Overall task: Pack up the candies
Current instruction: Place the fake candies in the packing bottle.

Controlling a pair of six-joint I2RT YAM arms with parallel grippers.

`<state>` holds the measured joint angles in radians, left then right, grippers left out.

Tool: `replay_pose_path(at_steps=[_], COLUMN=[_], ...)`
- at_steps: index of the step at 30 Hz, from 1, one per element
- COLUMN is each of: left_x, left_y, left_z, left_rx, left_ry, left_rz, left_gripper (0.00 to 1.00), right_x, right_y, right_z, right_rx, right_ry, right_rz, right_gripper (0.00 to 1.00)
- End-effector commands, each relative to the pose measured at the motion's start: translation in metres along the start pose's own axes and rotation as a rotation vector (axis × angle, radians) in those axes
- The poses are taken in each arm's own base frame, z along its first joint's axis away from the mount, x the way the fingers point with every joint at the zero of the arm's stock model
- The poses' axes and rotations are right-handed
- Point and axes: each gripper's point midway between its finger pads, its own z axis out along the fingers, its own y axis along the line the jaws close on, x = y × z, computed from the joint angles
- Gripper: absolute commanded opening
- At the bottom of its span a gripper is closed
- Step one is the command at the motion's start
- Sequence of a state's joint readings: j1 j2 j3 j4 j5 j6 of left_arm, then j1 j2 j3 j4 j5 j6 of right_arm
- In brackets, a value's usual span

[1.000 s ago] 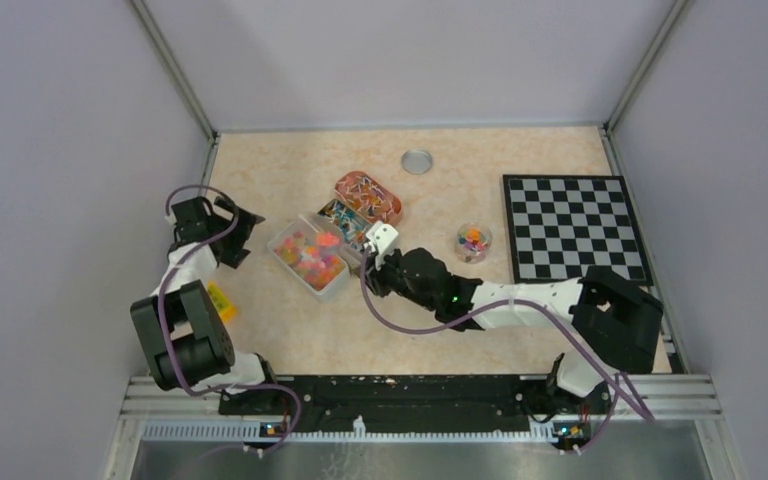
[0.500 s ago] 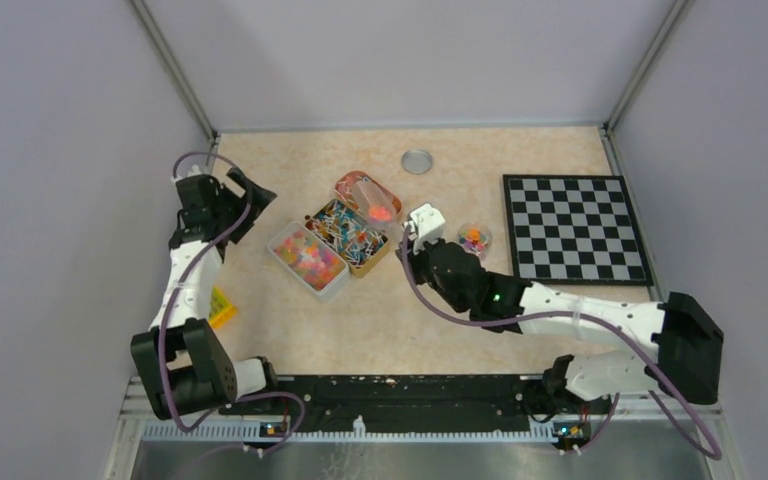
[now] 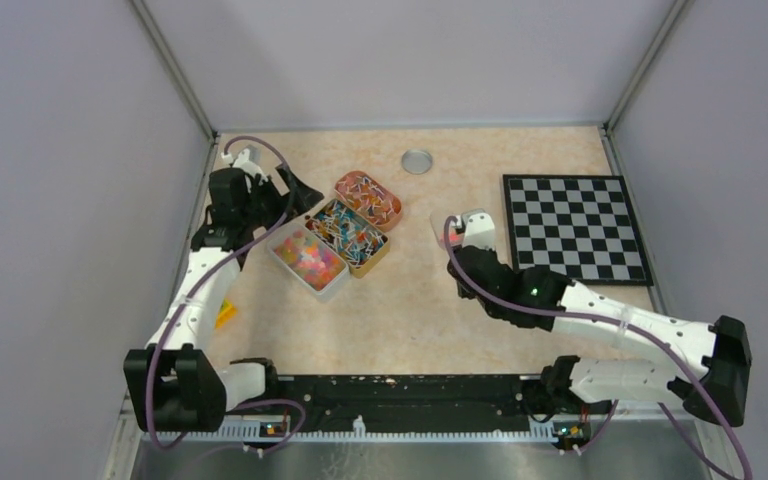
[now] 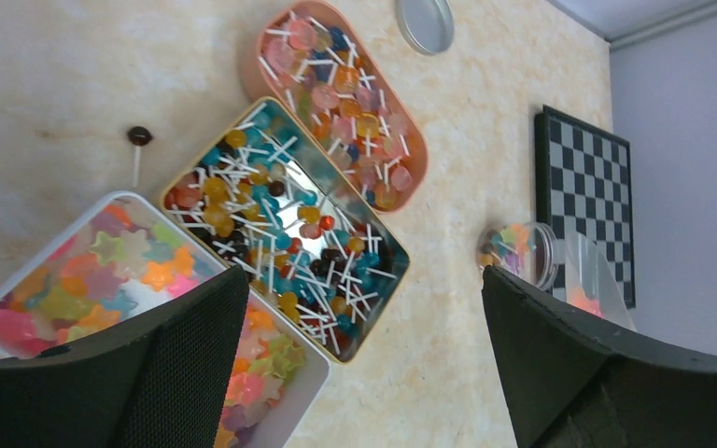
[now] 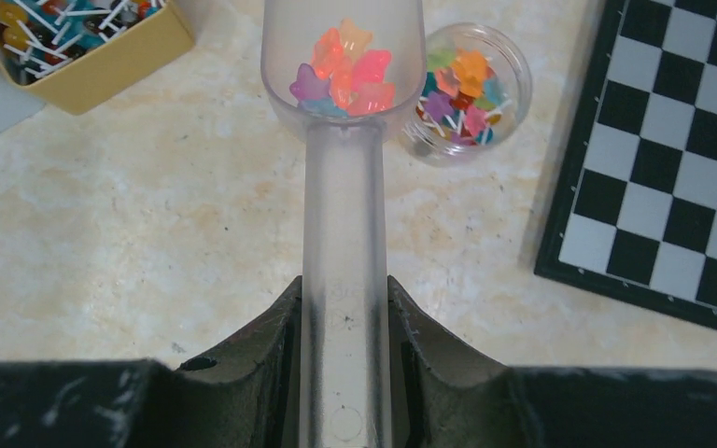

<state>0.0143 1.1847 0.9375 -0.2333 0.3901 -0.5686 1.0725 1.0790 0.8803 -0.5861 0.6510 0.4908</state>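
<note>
The candies are small star-shaped sweets in pink, orange, yellow and purple. Most fill a white tray point(image 3: 332, 290) point(image 4: 310, 397). My right gripper point(image 3: 472, 238) point(image 5: 344, 308) is shut on the handle of a clear plastic scoop point(image 5: 344, 187). Its bowl carries several candies point(image 5: 341, 70) and hangs level beside a small clear jar point(image 5: 521, 89) point(image 4: 523, 257), which holds more. In the top view the jar is hidden under the right gripper. My left gripper point(image 3: 295, 190) point(image 4: 364, 364) is wide open and holds nothing, above the table by the tray's far end.
A gold tin point(image 3: 370, 268) point(image 4: 359, 353) of lollipops touches the tray, with an orange oval tin point(image 3: 397, 205) point(image 4: 248, 70) of lollipops behind it. One loose lollipop point(image 4: 137, 138) lies on the table. A silver lid point(image 3: 417, 161) lies at the back, a chessboard point(image 3: 575, 228) point(image 5: 672, 140) at the right.
The right gripper has carried the loaded scoop from the white tray rightward to the jar. The left arm has swung toward the back and right, and its jaws have stayed wide open.
</note>
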Motion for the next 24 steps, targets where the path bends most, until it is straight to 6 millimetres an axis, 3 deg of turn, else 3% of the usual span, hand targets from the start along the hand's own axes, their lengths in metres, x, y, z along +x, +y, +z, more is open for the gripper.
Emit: replay_pose_path(at_steps=[1,10,24], left_x=[0.008,0.023,0.021], left_y=[-0.037,-0.037,-0.036], left_z=[-0.005,0.0,-0.002], left_rx=[0.136,0.129,0.117], left_ry=[0.037,0.078,0.071], left_rz=[0.083,0.128,0.141], left_gripper=[0.99,0.99,0.99], right_x=[-0.018,-0.014,-0.004], right_y=[-0.025,-0.043,-0.058], right_z=[-0.023,-0.029,-0.035], right_rx=[0.08,0.111,0.09], right_ry=[0.004,0.115,0.274], right_rz=[0.111,0.134,0.128], right_gripper=[0.0,0.0,0.0])
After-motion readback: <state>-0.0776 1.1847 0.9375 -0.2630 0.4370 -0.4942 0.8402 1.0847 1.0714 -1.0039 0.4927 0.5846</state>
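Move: The packing bottle the loaded scoop is meant for stands about 13 cm ahead of the right hand, 4 cm to its right and some 13 cm below. From that same hand, the chessboard's middle lies roughly 14 cm ahead and 29 cm right, and the lollipop tin 13 cm ahead and 27 cm left, both about 16 cm down. From the left hand, the bottle is some 38 cm right, 2 cm back and 17 cm below. Keep the right gripper clamped on the scoop handle and sweep it about 7 cm to the right, nearly level, bringing the candy-filled bowl from the bottle's left in close to its mouth. Swing the wrist some 10 degrees clockwise and start tipping the scoop nose-down. Let the open left hand ease nearly 4 cm right and slightly back, towards the lollipop tin, then hold it still. ##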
